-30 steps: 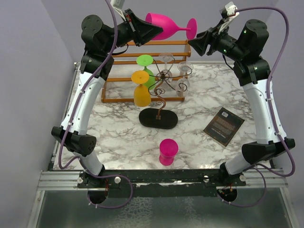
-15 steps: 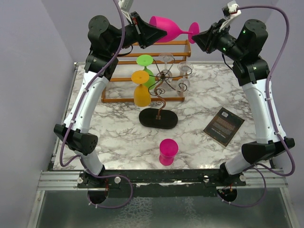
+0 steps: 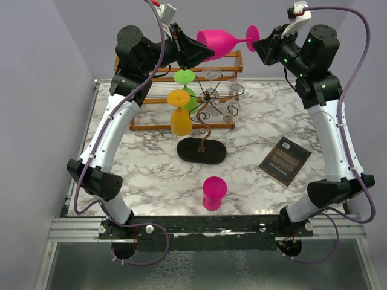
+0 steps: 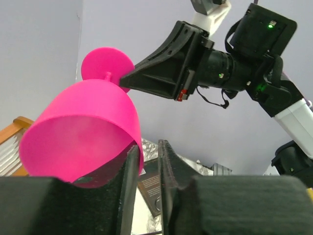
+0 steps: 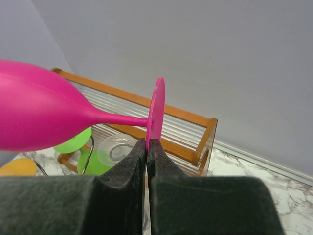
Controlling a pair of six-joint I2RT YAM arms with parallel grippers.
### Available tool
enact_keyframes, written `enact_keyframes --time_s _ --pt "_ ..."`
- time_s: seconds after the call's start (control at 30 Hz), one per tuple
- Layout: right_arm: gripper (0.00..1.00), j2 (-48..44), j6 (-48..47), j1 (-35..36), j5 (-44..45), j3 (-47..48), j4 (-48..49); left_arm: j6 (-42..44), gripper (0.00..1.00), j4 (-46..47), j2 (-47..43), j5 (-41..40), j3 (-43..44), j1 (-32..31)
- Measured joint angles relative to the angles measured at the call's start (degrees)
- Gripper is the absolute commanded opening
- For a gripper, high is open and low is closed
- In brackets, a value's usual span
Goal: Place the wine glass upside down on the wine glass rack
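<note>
The pink wine glass [image 3: 221,41] hangs level in the air, high above the rack, bowl to the left and foot to the right. My right gripper [image 3: 261,45] is shut on the rim of its foot [image 5: 156,110]. My left gripper [image 3: 202,48] is at the bowl's mouth [image 4: 83,132]: one finger is inside the bowl and the other is outside, with a visible gap between the jaws [image 4: 148,147]. The wine glass rack [image 3: 208,96], a dark wire stand on a black oval base [image 3: 201,151], stands below and holds orange, green and clear glasses upside down.
An orange-brown wooden slatted shelf [image 3: 181,63] stands behind the rack, right under the held glass. A small pink cup [image 3: 214,192] sits near the front edge. A dark booklet [image 3: 285,160] lies at the right. Purple walls close in on both sides.
Both grippers have moved slightly to the right with the pink glass between them. The glass has tilted so that its foot is now higher.
</note>
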Motion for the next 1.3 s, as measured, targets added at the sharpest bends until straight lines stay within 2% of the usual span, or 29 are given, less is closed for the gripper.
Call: enact_keyframes --time_s 0.1,0.4,0.57,0.77,1.03,1.3 --pt "0.01 0.0 -0.8 0.0 1.6 -0.2 0.0 1.4 0.41 -0.2 -1.2 1.0 -0.5 0.1" --pt "0.01 -1.9 -5.3 -1.2 6.8 -0.2 -0.4 9.0 0.70 -5.4 -4.7 1.6 -0.5 0.8" --pt "0.01 -4.2 -8.6 -3.3 9.6 -0.1 -0.4 14.3 0.78 -11.3 -6.8 0.8 -0.5 3.0" --pt "0.01 -5.7 -14.6 -4.7 12.4 1.7 -0.8 23.9 0.82 -19.6 -9.6 -4.2 0.1 4.7" --pt "0.01 -7.2 -29.0 -4.9 14.6 6.0 -4.2 39.0 0.82 -30.3 -12.2 -17.8 4.6 4.7" --pt "0.01 -9.3 -47.3 -4.9 11.4 8.4 -16.4 53.3 0.82 -38.2 -13.9 -30.1 8.4 4.8"
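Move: The foot of the pink wine glass is already pinched in my right hand. The glass's middle is about 6 cm left of that hand and 4 back; from my left hand, at its rim, about 5 cm right and 2 ahead. The wine glass rack's hub is some 12 cm left of the right hand, 8 back and 15 below. From the right hand, the hanging yellow glass is 19 left, 9 back, 22 below; the green one 18 left, 3 back, equally low. I go on opening my left fingers until they are wide, ease that hand back off the bowl's rim, then swing it about 15 cm left, turning counter-clockwise. My right hand keeps the foot pinched and carries the glass some 12 cm right, away from the rack, backing 6 cm and rising before a slight dip, while rolling about 40 degrees so its left side and the bowl tip down. ##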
